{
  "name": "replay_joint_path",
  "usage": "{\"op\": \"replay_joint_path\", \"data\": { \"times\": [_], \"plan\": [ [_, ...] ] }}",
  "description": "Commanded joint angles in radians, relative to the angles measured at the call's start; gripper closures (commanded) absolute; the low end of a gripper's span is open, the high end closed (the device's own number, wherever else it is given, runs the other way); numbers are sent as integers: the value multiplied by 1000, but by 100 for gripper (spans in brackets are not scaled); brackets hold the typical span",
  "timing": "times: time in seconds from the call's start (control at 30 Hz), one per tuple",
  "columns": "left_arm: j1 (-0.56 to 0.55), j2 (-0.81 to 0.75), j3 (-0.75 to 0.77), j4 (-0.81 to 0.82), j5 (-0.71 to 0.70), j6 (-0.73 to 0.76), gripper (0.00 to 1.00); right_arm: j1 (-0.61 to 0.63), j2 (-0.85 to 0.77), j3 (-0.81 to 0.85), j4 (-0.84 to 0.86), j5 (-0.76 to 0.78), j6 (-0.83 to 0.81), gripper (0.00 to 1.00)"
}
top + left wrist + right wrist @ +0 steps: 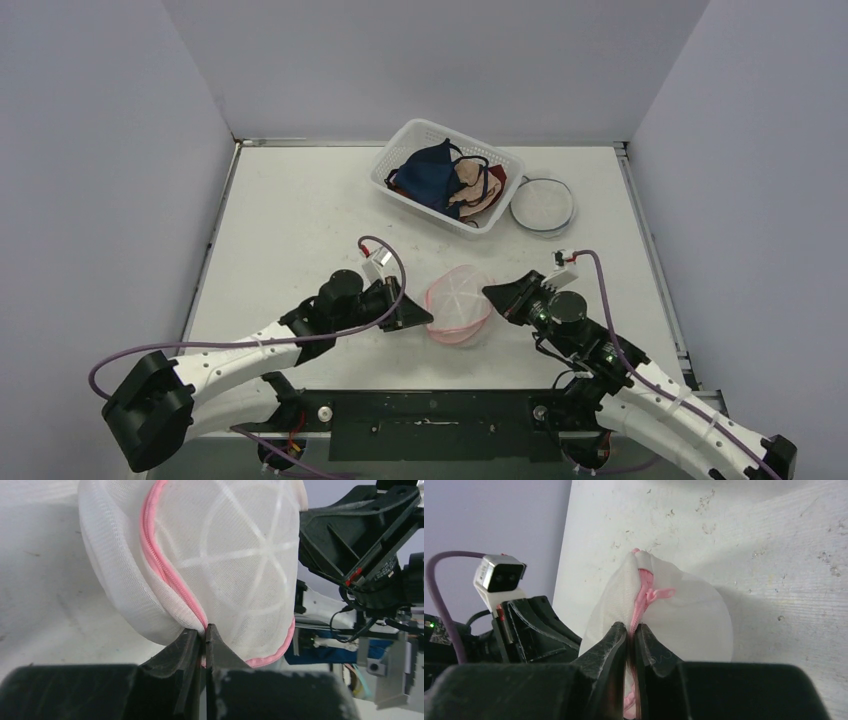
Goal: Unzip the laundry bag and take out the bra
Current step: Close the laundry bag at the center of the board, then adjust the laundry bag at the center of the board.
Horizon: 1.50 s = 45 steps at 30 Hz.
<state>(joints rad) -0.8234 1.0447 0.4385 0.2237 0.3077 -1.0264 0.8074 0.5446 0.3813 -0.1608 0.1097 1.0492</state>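
The laundry bag (458, 303) is a white mesh dome with a pink zipper, held up off the table near its front between both arms. My left gripper (425, 318) is at its left side. In the left wrist view that gripper (205, 629) is shut on the pink zipper seam (165, 570) at the bag's (230, 550) lower edge. My right gripper (490, 293) is at the bag's right side. In the right wrist view it (631, 627) is shut on the zipper tape just below the pink pull tab (658, 594) of the bag (694, 620). The bra is hidden.
A white slotted basket (400, 165) at the back centre holds navy, beige and red garments (440, 172). A round flat mesh disc (543, 203) lies just to its right. Raised table edges run along the left and right sides.
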Motion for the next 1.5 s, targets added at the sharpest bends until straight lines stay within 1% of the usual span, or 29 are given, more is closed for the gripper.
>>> {"op": "replay_joint_path", "data": {
  "times": [0.0,0.13,0.27,0.33,0.43,0.63,0.7,0.77,0.83,0.93,1.0,1.1,1.17,1.3,1.37,1.43,1.47],
  "plan": [
    [-65,-5,-15,245,79,-168,100,6,-24,83,-220,69,-18,95],
    [-98,16,-21,242,29,-161,100,7,-40,87,-298,104,-15,95],
    [-101,90,-62,292,-7,-155,100,8,-44,12,-285,121,18,95],
    [-108,132,-82,329,-29,-129,100,10,-49,-48,-239,122,27,95],
    [-112,179,-91,341,-59,-89,100,16,-49,-115,-153,107,34,95],
    [-128,188,-105,292,-136,-33,100,47,-14,-180,-27,86,19,95],
    [-129,184,-107,268,-162,-18,100,61,10,-211,51,70,23,95],
    [-131,183,-106,241,-182,0,97,79,43,-247,136,57,28,95],
    [-131,187,-99,209,-198,21,92,99,90,-278,235,46,27,95],
    [-137,191,-78,133,-230,52,75,139,175,-288,296,76,26,95],
    [-142,176,-78,101,-256,62,66,163,227,-286,323,97,22,95],
    [-143,136,-76,42,-285,77,54,191,269,-277,334,142,23,95],
    [-142,104,-63,-14,-300,96,49,208,283,-277,337,168,24,95],
    [-143,28,0,-191,-374,147,40,214,300,-274,336,190,27,95],
    [-145,-18,40,-290,-420,176,33,215,304,-273,334,193,27,95],
    [-147,-56,72,-371,-475,202,22,217,303,-272,332,197,27,95],
    [-146,-70,86,-398,-500,223,20,217,302,-273,333,198,29,95]
  ]
}}
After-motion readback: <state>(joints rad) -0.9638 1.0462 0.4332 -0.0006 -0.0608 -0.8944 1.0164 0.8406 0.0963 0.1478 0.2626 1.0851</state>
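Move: The pink-zipped laundry bag already hangs pinched between both hands. The spot it goes down to, mid-board, lies about 15 cm below the right hand, 7 cm to its left and 3 cm back; from the left hand it is roughly 13 cm down, 5 cm right and 1 cm back. From the right hand, the basket of bras sits some 35 cm ahead and 6 cm left, the grey-rimmed bag about 30 cm ahead and 19 cm right. The pink-zipped bag is lowered to mid-board by both hands: the right sinks about 14 cm, swinging out right and back in left while drawing slightly back, and keeps its pinch on the zipped edge. The left, after a small shift back and right, goes down some 10 cm, then opens, releases the rim and lifts about 3 cm while easing left, fingers tipping roughly 20 degrees steeper. ##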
